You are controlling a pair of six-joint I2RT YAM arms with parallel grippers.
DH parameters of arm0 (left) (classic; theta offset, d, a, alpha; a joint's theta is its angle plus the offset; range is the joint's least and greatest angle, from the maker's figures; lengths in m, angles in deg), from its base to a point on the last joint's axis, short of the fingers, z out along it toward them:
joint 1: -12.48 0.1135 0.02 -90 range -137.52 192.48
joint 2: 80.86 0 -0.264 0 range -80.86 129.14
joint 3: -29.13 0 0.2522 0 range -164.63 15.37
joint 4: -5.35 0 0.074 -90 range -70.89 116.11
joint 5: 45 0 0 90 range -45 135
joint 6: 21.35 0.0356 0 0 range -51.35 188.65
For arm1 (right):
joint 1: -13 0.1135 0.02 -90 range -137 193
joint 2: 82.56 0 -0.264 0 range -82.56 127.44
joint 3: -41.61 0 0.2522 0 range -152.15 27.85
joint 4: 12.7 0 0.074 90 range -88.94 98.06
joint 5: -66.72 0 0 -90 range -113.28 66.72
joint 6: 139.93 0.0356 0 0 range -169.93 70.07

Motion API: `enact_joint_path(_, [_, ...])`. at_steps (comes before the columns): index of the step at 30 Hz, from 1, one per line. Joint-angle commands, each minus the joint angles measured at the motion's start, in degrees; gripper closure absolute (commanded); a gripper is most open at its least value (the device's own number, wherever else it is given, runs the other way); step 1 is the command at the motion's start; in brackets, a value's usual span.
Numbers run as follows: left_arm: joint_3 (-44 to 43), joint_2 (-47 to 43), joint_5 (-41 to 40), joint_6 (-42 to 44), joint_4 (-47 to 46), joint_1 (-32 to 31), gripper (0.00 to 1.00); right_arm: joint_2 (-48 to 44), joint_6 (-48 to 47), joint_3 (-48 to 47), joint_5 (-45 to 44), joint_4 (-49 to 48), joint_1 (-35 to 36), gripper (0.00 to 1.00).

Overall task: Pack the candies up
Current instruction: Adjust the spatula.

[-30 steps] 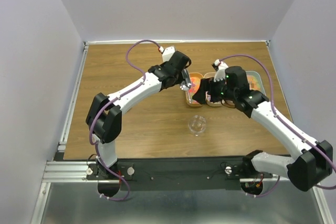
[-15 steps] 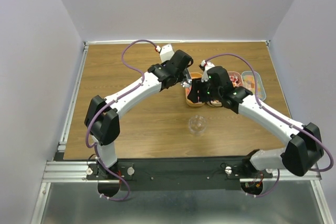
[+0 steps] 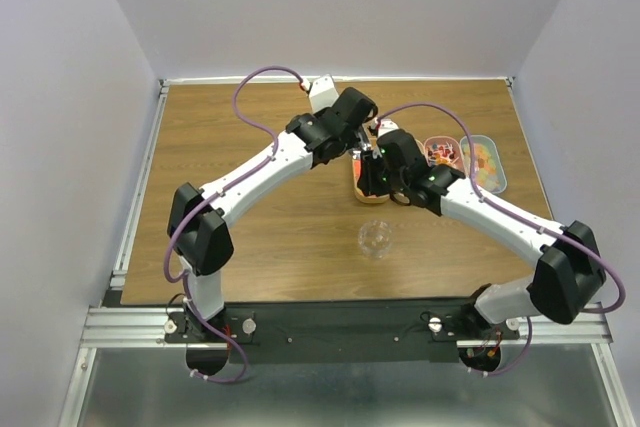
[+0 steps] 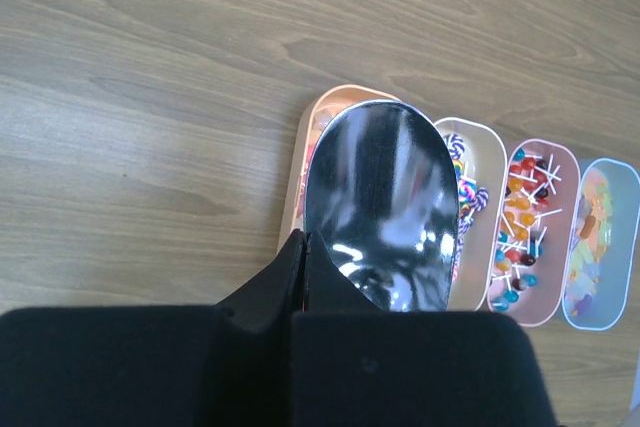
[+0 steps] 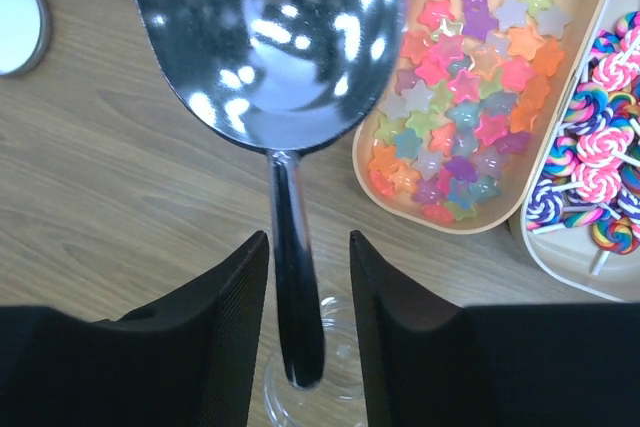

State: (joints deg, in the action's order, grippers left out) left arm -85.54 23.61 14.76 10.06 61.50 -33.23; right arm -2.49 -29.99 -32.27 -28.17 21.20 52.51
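The candies (image 5: 470, 87) are small star-shaped sweets in many colours, lying in a tan oblong tray (image 5: 590, 7). My left gripper (image 4: 305, 237) is shut on the rim of an empty metal scoop (image 4: 385, 207) and holds it over that tray (image 4: 318, 112). In the right wrist view the scoop's bowl (image 5: 270, 37) is at the top and its handle (image 5: 297, 287) runs down between the fingers of my right gripper (image 5: 308, 237). That gripper is open, its jaws on either side of the handle without gripping it. In the top view both grippers (image 3: 357, 152) (image 3: 375, 169) meet over the tray (image 3: 372, 195).
A clear plastic cup (image 3: 375, 238) stands nearer the arms, below the scoop handle (image 5: 345, 342). To the right are trays of swirl lollipops (image 5: 590, 167), of ball lollipops (image 3: 440, 150) and of pastel sweets (image 3: 484, 159). A round whitish disc (image 5: 15, 22) lies at the left.
My right arm has swung left to the scoop, uncovering the two right-hand trays. My left gripper with the scoop has shifted a little back and right.
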Motion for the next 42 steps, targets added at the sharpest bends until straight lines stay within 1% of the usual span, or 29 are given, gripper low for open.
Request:
enact_joint_path(1, [-2.9,2.6,-4.0,-1.8,4.0,-1.0,1.00,1.1,-0.1,-2.2,-4.0,-0.6,1.4,0.58])
enact_joint_path(4, [-2.9,2.8,-4.6,-2.0,4.1,-1.0,1.00,1.0,-0.2,-2.5,-4.3,-0.5,1.6,0.61])
enact_joint_path(8, [-2.9,3.3,-5.9,-2.2,5.0,-1.2,1.00,0.1,0.0,-2.4,-4.7,-0.6,1.8,0.61])
enact_joint_path(13, [-2.9,3.6,-5.9,-2.2,5.2,-1.4,1.00,-0.1,0.0,-1.9,-4.9,-0.5,1.9,0.66])
enact_joint_path(17, [-3.2,3.5,-5.9,-2.2,5.2,-1.7,1.00,0.3,0.3,-1.9,-4.3,-0.5,1.9,0.67])
enact_joint_path(21, [-3.0,3.6,-5.9,-2.3,5.3,-1.8,1.00,0.7,0.2,-2.1,-4.3,-0.5,1.9,0.73])
enact_joint_path(23, [-3.1,3.6,-5.9,-2.3,5.4,-2.1,1.00,0.8,0.2,-2.0,-4.3,-0.5,2.1,0.78])
enact_joint_path(24, [-2.9,3.6,-5.9,-2.3,5.4,-2.0,1.00,1.0,0.2,-2.0,-4.3,-0.5,2.1,0.80])
enact_joint_path(25, [-3.0,3.6,-5.9,-2.4,5.4,-2.1,1.00,1.1,0.2,-2.0,-4.3,-0.5,2.2,0.87])
enact_joint_path(27, [-3.1,3.6,-5.8,-2.2,5.4,-2.2,1.00,1.1,0.2,-1.8,-4.2,-0.5,2.2,0.93])
enact_joint_path(28, [-3.2,3.6,-5.8,-2.1,5.3,-2.2,1.00,1.1,0.1,-1.8,-4.2,-0.5,2.3,0.98])
enact_joint_path(30, [-3.2,3.5,-5.7,-1.7,5.4,-2.3,0.99,0.8,-0.1,-1.4,-4.3,-0.6,2.3,0.99])
enact_joint_path(34, [-2.4,2.2,-5.4,-1.2,4.8,-2.2,0.90,-0.1,-0.4,-0.7,-4.8,-0.4,2.3,0.99])
enact_joint_path(39, [-0.4,-0.9,-5.3,-0.2,3.1,-2.2,0.85,-0.9,-0.7,-0.2,-5.7,0.9,2.3,0.99])
enact_joint_path(40, [0.7,-2.5,-5.4,-0.2,2.9,-2.2,0.70,-0.9,-0.8,-0.1,-5.7,1.2,2.3,0.99])
enact_joint_path(41, [1.3,-3.5,-5.6,0.3,1.8,-2.2,0.67,-1.0,-0.9,0.0,-5.9,1.6,2.3,0.99])
enact_joint_path(42, [1.8,-4.5,-6.0,0.6,1.3,-2.3,0.60,-1.0,-1.1,0.0,-6.2,2.2,2.3,0.99])
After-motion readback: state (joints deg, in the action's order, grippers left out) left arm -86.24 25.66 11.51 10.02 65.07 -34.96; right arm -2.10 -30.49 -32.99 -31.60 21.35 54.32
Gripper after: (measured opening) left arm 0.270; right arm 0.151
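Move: The spatula's handle stands between the right hand's half-open fingers, roughly 1 cm to the left of their middle and level with it. About 14 cm below that hand lie the orange tub, some 9 cm ahead and 5 cm right, the lollipop tub, 9 cm ahead and 14 cm right, and the clear jar, 8 cm back and 4 cm right. From the left hand, which pinches the scoop's left rim, the handle lies about 8 cm back, 3 cm right and 5 cm lower. The spatula, still pinched at its scoop's left rim, is lowered about 2 cm by the left hand with a slight roll of some 5 degrees, then eased back under 1 cm. The right hand stays almost in place and closes its half-open fingers on the handle just behind the scoop; only then does the left hand open its fingers about a quarter at the rim. ##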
